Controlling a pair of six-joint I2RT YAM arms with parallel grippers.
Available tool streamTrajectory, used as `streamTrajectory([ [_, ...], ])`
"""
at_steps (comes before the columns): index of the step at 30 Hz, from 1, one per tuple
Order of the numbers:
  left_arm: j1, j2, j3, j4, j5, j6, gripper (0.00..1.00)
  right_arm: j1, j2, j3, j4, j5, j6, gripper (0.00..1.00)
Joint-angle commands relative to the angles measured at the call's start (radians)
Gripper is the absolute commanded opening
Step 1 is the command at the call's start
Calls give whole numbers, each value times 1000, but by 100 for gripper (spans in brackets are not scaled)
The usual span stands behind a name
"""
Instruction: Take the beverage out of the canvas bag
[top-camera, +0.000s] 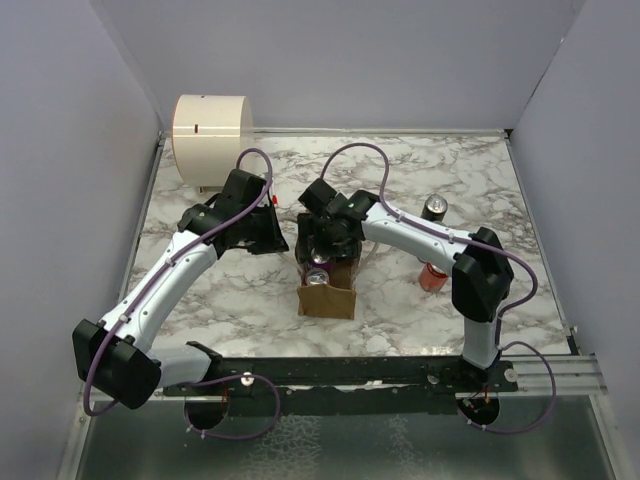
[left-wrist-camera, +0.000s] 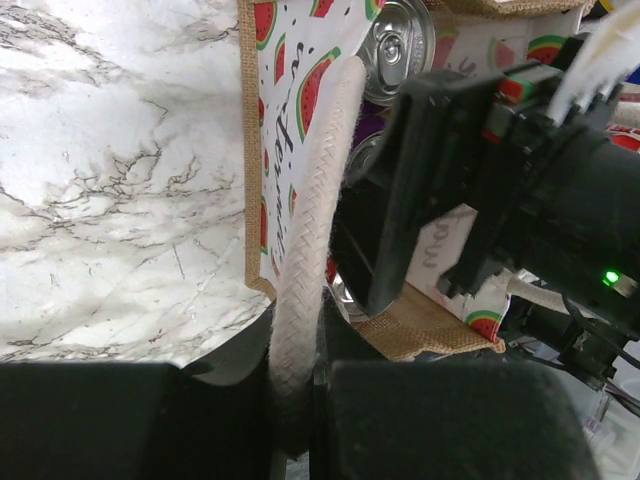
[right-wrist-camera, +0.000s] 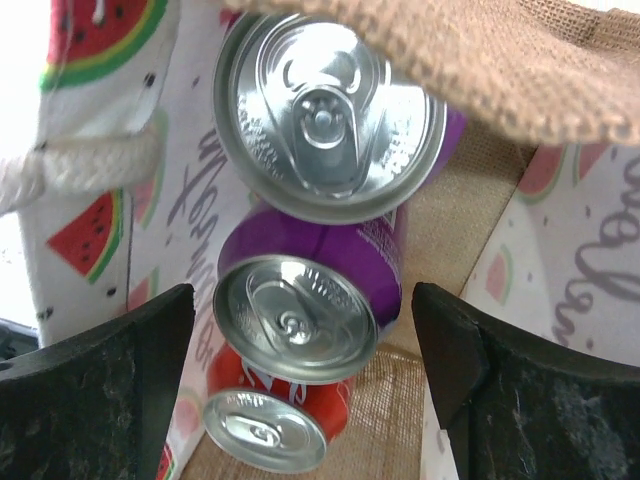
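The canvas bag (top-camera: 328, 297) stands open mid-table, tan with watermelon prints (left-wrist-camera: 288, 60). Inside it are three beverage cans: a silver-topped purple can (right-wrist-camera: 330, 120), a second purple can (right-wrist-camera: 300, 315) and a red can (right-wrist-camera: 275, 425). My left gripper (left-wrist-camera: 298, 400) is shut on the bag's white rope handle (left-wrist-camera: 312, 220), at the bag's left side (top-camera: 283, 236). Over the bag's mouth (top-camera: 326, 240) my right gripper (right-wrist-camera: 302, 300) hangs open. Its fingers (right-wrist-camera: 110, 390) flank the middle purple can without touching it.
A cream cylindrical container (top-camera: 210, 130) stands at the back left. To the right of the bag, a dark can (top-camera: 434, 208) and a red can (top-camera: 432, 276) stand on the marble table (top-camera: 230, 300). Grey walls close three sides.
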Motion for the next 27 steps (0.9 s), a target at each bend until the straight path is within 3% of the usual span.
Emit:
streamTrajectory([
  [1, 5, -43, -14, -18, -5, 24, 0, 2, 42, 43, 5, 51, 37, 90],
  [17, 5, -32, -1, -32, 5, 74, 0, 36, 121, 33, 9, 211, 72, 80],
  [23, 5, -28, -2, -28, 9, 77, 0, 43, 125, 30, 16, 195, 69, 60],
  [27, 5, -23, 8, -36, 3, 82, 0, 48, 115, 63, -14, 191, 66, 54],
])
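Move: The right hand's open fingers already straddle the middle purple can in the bag; its middle is about 1 cm ahead of the hand, level sideways and some 6 cm below. The far purple can stands about 7 cm ahead, the red can about 5 cm back, both level sideways and at the same depth. From the left hand, shut on the bag's left handle, the middle can lies roughly 8 cm right, level fore and aft and 9 cm lower. The right fingers close in on the middle purple can and pinch it from its left and right sides. Before that the hand sinks about 3.5 cm deeper into the bag along the can, easing forward 1.5 cm, with the wrist turning some 10 degrees; the fingers do most of their closing once the descent has ended. The left hand keeps its grip on the bag's handle. ##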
